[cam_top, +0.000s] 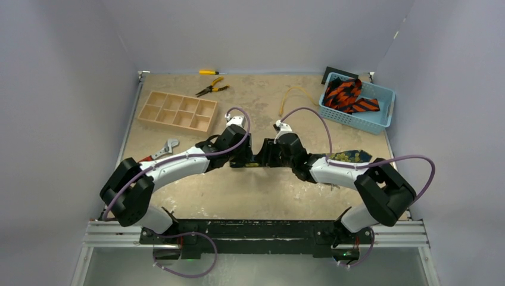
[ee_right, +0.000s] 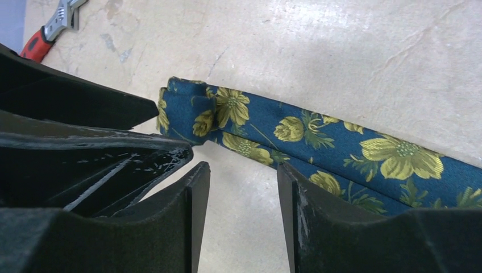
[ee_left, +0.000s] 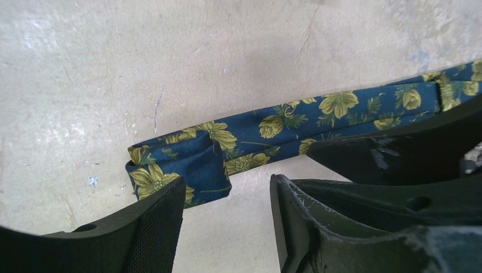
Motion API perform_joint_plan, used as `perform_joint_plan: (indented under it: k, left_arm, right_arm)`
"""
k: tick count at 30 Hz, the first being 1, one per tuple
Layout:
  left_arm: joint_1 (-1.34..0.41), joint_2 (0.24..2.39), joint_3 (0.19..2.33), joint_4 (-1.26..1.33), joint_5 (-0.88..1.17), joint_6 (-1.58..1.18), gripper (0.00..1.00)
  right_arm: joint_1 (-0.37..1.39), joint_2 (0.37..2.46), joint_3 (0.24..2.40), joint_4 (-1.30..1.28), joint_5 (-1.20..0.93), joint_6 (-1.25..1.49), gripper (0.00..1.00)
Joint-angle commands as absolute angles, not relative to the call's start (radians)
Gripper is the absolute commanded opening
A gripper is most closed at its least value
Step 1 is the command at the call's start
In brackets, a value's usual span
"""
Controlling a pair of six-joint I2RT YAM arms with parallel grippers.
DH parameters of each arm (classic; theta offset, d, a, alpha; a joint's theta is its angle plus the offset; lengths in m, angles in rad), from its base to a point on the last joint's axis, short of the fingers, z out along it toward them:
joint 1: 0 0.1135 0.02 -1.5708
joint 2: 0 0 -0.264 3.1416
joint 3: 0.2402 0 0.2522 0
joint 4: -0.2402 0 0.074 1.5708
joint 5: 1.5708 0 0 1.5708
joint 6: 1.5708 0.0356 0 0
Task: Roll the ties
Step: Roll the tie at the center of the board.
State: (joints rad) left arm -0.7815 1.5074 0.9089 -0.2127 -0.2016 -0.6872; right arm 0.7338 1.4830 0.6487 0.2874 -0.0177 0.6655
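A dark navy tie with gold-yellow flowers [ee_left: 318, 116] lies flat on the table, its narrow end folded over into a small loop [ee_left: 182, 162]. It also shows in the right wrist view [ee_right: 341, 142] and beside the right arm in the top view [cam_top: 352, 156]. My left gripper [ee_left: 226, 186] is open and empty, its left finger [ee_left: 150, 227] just in front of the folded end. My right gripper [ee_right: 241, 173] is open and empty beside the tie, facing the left one. Both meet at the table's middle [cam_top: 247, 156] [cam_top: 269, 155]. Orange-red striped ties [cam_top: 348, 95] lie in a basket.
A blue basket [cam_top: 369, 122] stands at the back right with a yellow cord [cam_top: 292, 95] beside it. A wooden compartment tray [cam_top: 178, 111], pliers [cam_top: 211, 88] and a yellow screwdriver [cam_top: 208, 72] lie at the back left. A wrench [cam_top: 164, 149] lies by the left arm.
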Motion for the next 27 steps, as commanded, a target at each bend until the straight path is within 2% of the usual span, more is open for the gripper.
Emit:
perform_joint_plan:
  k: [1,16,27]
  left_arm:
    - [-0.785,1.407,0.940,-0.228,-0.260,-0.671,0.55]
    - [-0.736,1.258,0.823,-0.243,-0.369,-0.727,0.58]
    - [-0.555,1.157,0.632,-0.099,-0.211,-0.802,0.60]
  right_arm:
    - [0.732,1.504,0.716,0.338,-0.077,0.658,0.53]
    - [0.762,1.635,0.889,0.258,-0.071,0.644,0.54]
    - [0.771,1.728,0.937,0.200,-0.013,0.615,0.51]
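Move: The rolled end of the tie lies just below the left gripper, about 2 cm ahead, 2 cm to the left and 5 cm down. From the right gripper it is some 8 cm to the left, 2 cm ahead and 5 cm down. From the left gripper, the wooden tray stands roughly 16 cm ahead and 23 cm left, and the red-handled wrench some 32 cm left and about level with it. Lift the left gripper about 5 cm off the rolled end, then swing it some 10 cm left, sinking again and turning roughly 20 degrees counter-clockwise, fingers still open. Meanwhile bring the open right gripper about 5 cm left and 3 cm forward over the tie, rising slightly, then dipping back down to the rolled end. ##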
